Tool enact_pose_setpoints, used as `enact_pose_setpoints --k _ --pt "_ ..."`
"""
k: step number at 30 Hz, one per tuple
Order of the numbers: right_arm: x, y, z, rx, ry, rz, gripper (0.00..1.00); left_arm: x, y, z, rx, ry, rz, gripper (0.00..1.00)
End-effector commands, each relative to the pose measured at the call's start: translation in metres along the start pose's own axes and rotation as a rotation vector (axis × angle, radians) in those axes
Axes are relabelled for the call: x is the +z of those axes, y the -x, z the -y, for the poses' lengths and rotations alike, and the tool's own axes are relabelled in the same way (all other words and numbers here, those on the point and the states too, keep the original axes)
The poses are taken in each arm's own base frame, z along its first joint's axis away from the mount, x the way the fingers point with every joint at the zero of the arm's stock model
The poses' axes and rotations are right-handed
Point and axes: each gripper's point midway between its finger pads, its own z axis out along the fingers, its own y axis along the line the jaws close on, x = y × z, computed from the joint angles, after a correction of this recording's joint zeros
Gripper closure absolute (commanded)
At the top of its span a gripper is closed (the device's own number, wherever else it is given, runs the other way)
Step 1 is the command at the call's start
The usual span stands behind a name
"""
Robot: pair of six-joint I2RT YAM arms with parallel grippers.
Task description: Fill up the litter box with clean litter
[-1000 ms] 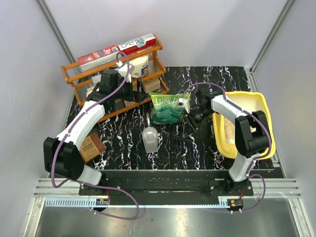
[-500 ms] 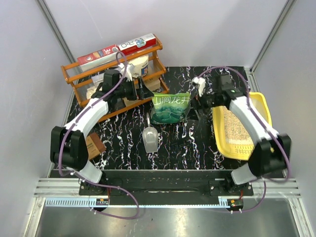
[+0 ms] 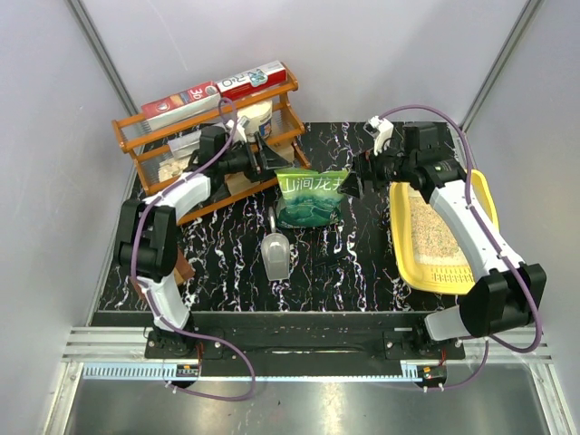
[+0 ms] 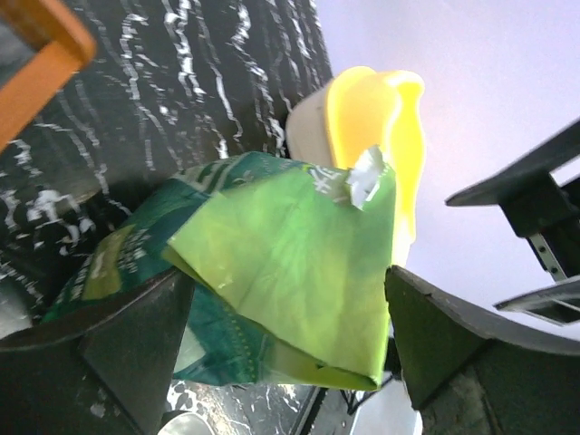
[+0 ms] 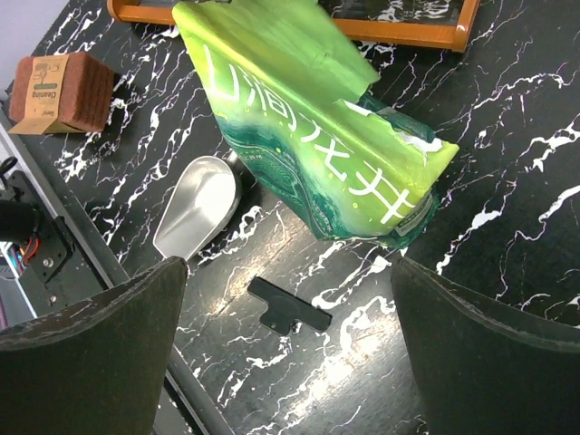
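The green pouch point(image 3: 311, 198) of clean litter stands mid-table, its top torn open. To its right lies the yellow litter box point(image 3: 485, 204), with pale beige litter point(image 3: 439, 231) spread inside. My left gripper point(image 3: 265, 165) is open at the pouch's upper left. In the left wrist view the pouch's folded top point(image 4: 290, 254) sits between the wide left gripper point(image 4: 285, 299) fingers, with the litter box point(image 4: 372, 118) behind. My right gripper point(image 3: 350, 186) is open beside the pouch's upper right corner. The right wrist view shows the right gripper point(image 5: 290, 272) empty, and the pouch point(image 5: 317, 136) just ahead.
A grey scoop point(image 3: 276, 254) lies in front of the pouch. The orange wire rack point(image 3: 145, 145) with boxes stands at the back left. A brown box point(image 5: 59, 91) sits at the left. A small black flat piece point(image 5: 290, 308) lies on the tabletop under the right gripper.
My right gripper has opened, let go of the small black flat piece and lifted back toward the far side. My left gripper has reached right from the rack to the pouch's top.
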Motion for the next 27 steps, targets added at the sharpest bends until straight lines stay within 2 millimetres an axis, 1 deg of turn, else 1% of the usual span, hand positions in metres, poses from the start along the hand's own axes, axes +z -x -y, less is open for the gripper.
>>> enact_pose_setpoints --k 1,2,4,5,7,8,9,10,11,12,13,14,15,16,17,18,19,20,21,22,23,27 --pt "-0.004 0.016 -0.005 -0.005 0.005 0.057 0.0 0.01 0.025 0.056 0.09 -0.205 0.008 0.14" --pt "-0.002 0.016 -0.002 -0.011 0.002 0.054 0.0 0.014 0.021 0.058 0.093 -0.218 -0.008 0.22" --pt "0.0 0.017 0.001 -0.024 -0.006 0.051 0.0 0.015 0.023 0.067 0.126 -0.248 -0.003 0.32" --pt "0.001 0.019 0.005 -0.042 -0.011 0.051 0.0 0.015 0.025 0.071 0.142 -0.253 0.002 0.45" --pt "0.005 0.022 0.009 -0.063 -0.018 0.054 0.0 0.014 0.027 0.073 0.171 -0.25 0.011 0.56" --pt "0.005 0.028 0.011 -0.095 -0.023 0.065 0.0 0.011 0.027 0.077 0.195 -0.255 0.013 0.62" --pt "0.006 0.032 0.014 -0.109 -0.028 0.072 0.0 0.009 0.027 0.079 0.207 -0.255 0.009 0.74" --pt "0.007 0.036 0.015 -0.124 -0.028 0.076 0.0 0.008 0.026 0.081 0.233 -0.259 0.009 0.79" --pt "0.008 0.046 0.015 -0.16 -0.019 0.085 0.0 0.004 0.025 0.087 0.254 -0.271 0.008 0.83" --pt "0.009 0.051 0.016 -0.177 -0.006 0.089 0.0 0.002 0.024 0.087 0.26 -0.27 0.001 0.96" --pt "0.017 0.052 0.016 -0.182 0.03 0.079 0.0 0.001 0.024 0.089 0.297 -0.271 0.003 1.0" --pt "0.014 0.071 0.013 -0.223 0.043 0.107 0.0 -0.004 0.024 0.097 0.327 -0.277 0.007 1.0" --pt "0.016 0.074 0.011 -0.226 0.061 0.103 0.0 -0.006 0.022 0.097 0.339 -0.274 0.001 1.0" --pt "0.026 0.074 0.016 -0.22 0.088 0.092 0.0 -0.008 0.022 0.1 0.388 -0.283 0.001 1.0" --pt "0.025 0.086 0.013 -0.264 0.102 0.11 0.01 -0.013 0.021 0.107 0.418 -0.296 -0.002 1.0" --pt "0.028 0.089 0.014 -0.282 0.12 0.113 0.02 -0.015 0.018 0.107 0.428 -0.295 -0.012 1.0" --pt "0.036 0.085 0.012 -0.288 0.17 0.103 0.02 -0.017 0.018 0.108 0.466 -0.299 -0.01 1.0" --pt "0.038 0.088 0.011 -0.322 0.189 0.106 0.03 -0.021 0.016 0.114 0.491 -0.311 -0.012 1.0" --pt "0.042 0.087 0.013 -0.33 0.205 0.103 0.04 -0.022 0.015 0.115 0.499 -0.311 -0.017 1.0" --pt "0.049 0.083 0.015 -0.324 0.229 0.091 0.04 -0.023 0.013 0.117 0.529 -0.32 -0.02 1.0" --pt "0.051 0.083 0.016 -0.335 0.243 0.087 0.04 -0.025 0.011 0.122 0.546 -0.333 -0.026 1.0" --pt "0.06 0.076 0.011 -0.358 0.322 0.081 0.04 -0.027 0.006 0.125 0.576 -0.335 -0.039 1.0"
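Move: The litter bag's raised left flap stands between and just past the left hand's open fingers, some 4 cm to its right and level fore-and-aft. The bag's middle is about 5 cm back, 8 cm right, 9 cm down, and the scoop 20 cm straight back. For the right hand, the mouth's right end is roughly 3 cm ahead, 2 cm left, 6 cm below; the black clip is 18 cm back and 4 cm left, the litter box 10 cm back and 23 cm right. The left fingers shut on the flap at the bag's left end while that hand goes about 3 cm right and 4 cm up; keeping the pinch, it pulls the flap another 3 cm up and 3 cm back, tipping upward and turning clockwise. After a short wait the right hand swings about 9 cm forward and 4 cm left, slightly up, past the mouth's right end towards its far rim, fingers staying wide open. ##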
